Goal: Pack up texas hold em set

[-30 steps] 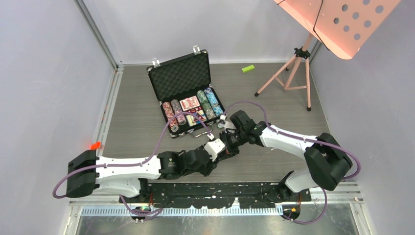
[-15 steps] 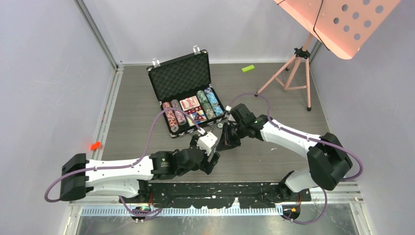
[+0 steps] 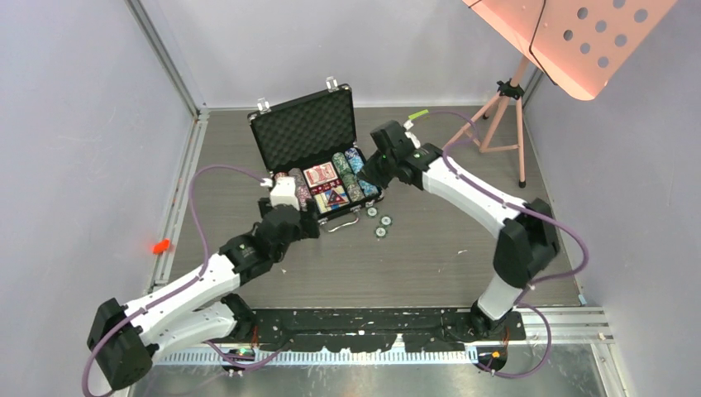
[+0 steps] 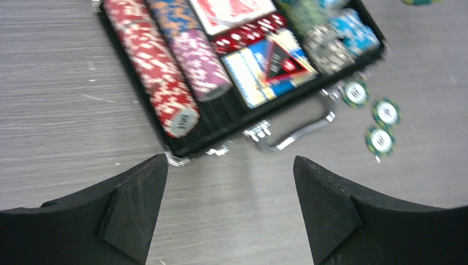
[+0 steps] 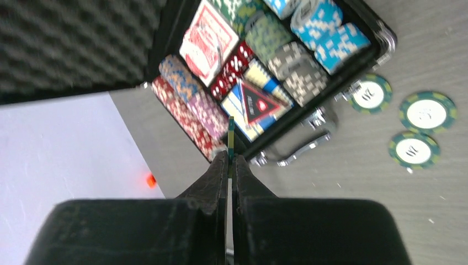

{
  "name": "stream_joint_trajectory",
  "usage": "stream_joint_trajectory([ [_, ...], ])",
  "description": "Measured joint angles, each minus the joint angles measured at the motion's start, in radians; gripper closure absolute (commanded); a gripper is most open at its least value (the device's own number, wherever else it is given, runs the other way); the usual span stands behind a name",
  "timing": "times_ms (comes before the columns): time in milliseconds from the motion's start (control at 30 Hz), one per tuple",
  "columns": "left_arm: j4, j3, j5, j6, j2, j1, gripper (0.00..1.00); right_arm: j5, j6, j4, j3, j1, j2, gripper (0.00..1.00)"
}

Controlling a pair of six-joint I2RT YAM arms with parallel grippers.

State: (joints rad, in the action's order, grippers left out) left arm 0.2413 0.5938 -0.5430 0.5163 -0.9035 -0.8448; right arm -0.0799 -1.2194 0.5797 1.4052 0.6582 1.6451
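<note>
The black briefcase (image 3: 306,132) lies open on the table, its foam lid (image 5: 72,38) upright. Rows of striped poker chips (image 4: 165,72), a red-backed card deck (image 5: 208,41) and red dice (image 4: 251,34) fill it. Three green chips (image 3: 380,222) lie loose on the table by the silver handle (image 4: 298,130). My right gripper (image 5: 230,160) hangs over the case's right side, shut on a chip (image 5: 230,138) seen edge-on. My left gripper (image 4: 230,160) stands open and empty above bare table, just in front of the case's left front corner.
A pink tripod stand (image 3: 496,116) with a perforated pink panel (image 3: 570,33) stands at the back right. A small green block (image 3: 419,116) lies behind the case. A small orange-red thing (image 3: 160,246) sits at the table's left edge. Walls close in the table.
The grippers met in front of the case, then parted. The left one opened and swung left to the case's front corner. The right one closed and moved back over the case.
</note>
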Motion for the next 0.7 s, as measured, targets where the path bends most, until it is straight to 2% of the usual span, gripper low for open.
stream_joint_trajectory([
  [133,-0.005,0.000,0.036,0.008,-0.003,0.146,0.13,-0.048,-0.068,0.024,0.134,0.000,0.148,1.00],
  [300,-0.008,0.000,0.075,0.019,-0.002,0.242,0.13,-0.080,-0.126,0.043,0.226,0.000,0.291,1.00],
  [433,-0.026,-0.003,0.090,0.037,0.013,0.278,0.13,-0.108,-0.161,0.040,0.241,0.000,0.331,1.00],
  [700,-0.040,-0.014,0.097,0.049,0.076,0.278,0.13,-0.133,-0.198,0.005,0.280,0.000,0.389,1.00],
])
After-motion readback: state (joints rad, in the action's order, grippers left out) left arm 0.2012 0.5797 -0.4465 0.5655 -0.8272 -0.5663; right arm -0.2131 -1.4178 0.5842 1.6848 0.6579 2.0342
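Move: The right hand, holding a green chip, is bound for the gap in the case's green chip row, about 8 cm ahead, 5 cm left and 12 cm below. The blue chip row is some 4 cm right of that gap and 1 cm farther out; the playing cards lie 8 cm left of the gap, level with it. The loose chips are some 6 cm back and 5 cm right of the right hand. From the left hand, the gap is roughly 18 cm ahead, 14 cm right. Still pinching the green chip edge-on, the right hand reaches about 8 cm forward and sinks about 7 cm, edging some 3 cm left, to bring it over the green row; it turns some 15 degrees clockwise, fingers shut. The open, empty left hand draws about 6 cm left and 3 cm forward, turning slightly counter-clockwise, then rises 2 cm. ##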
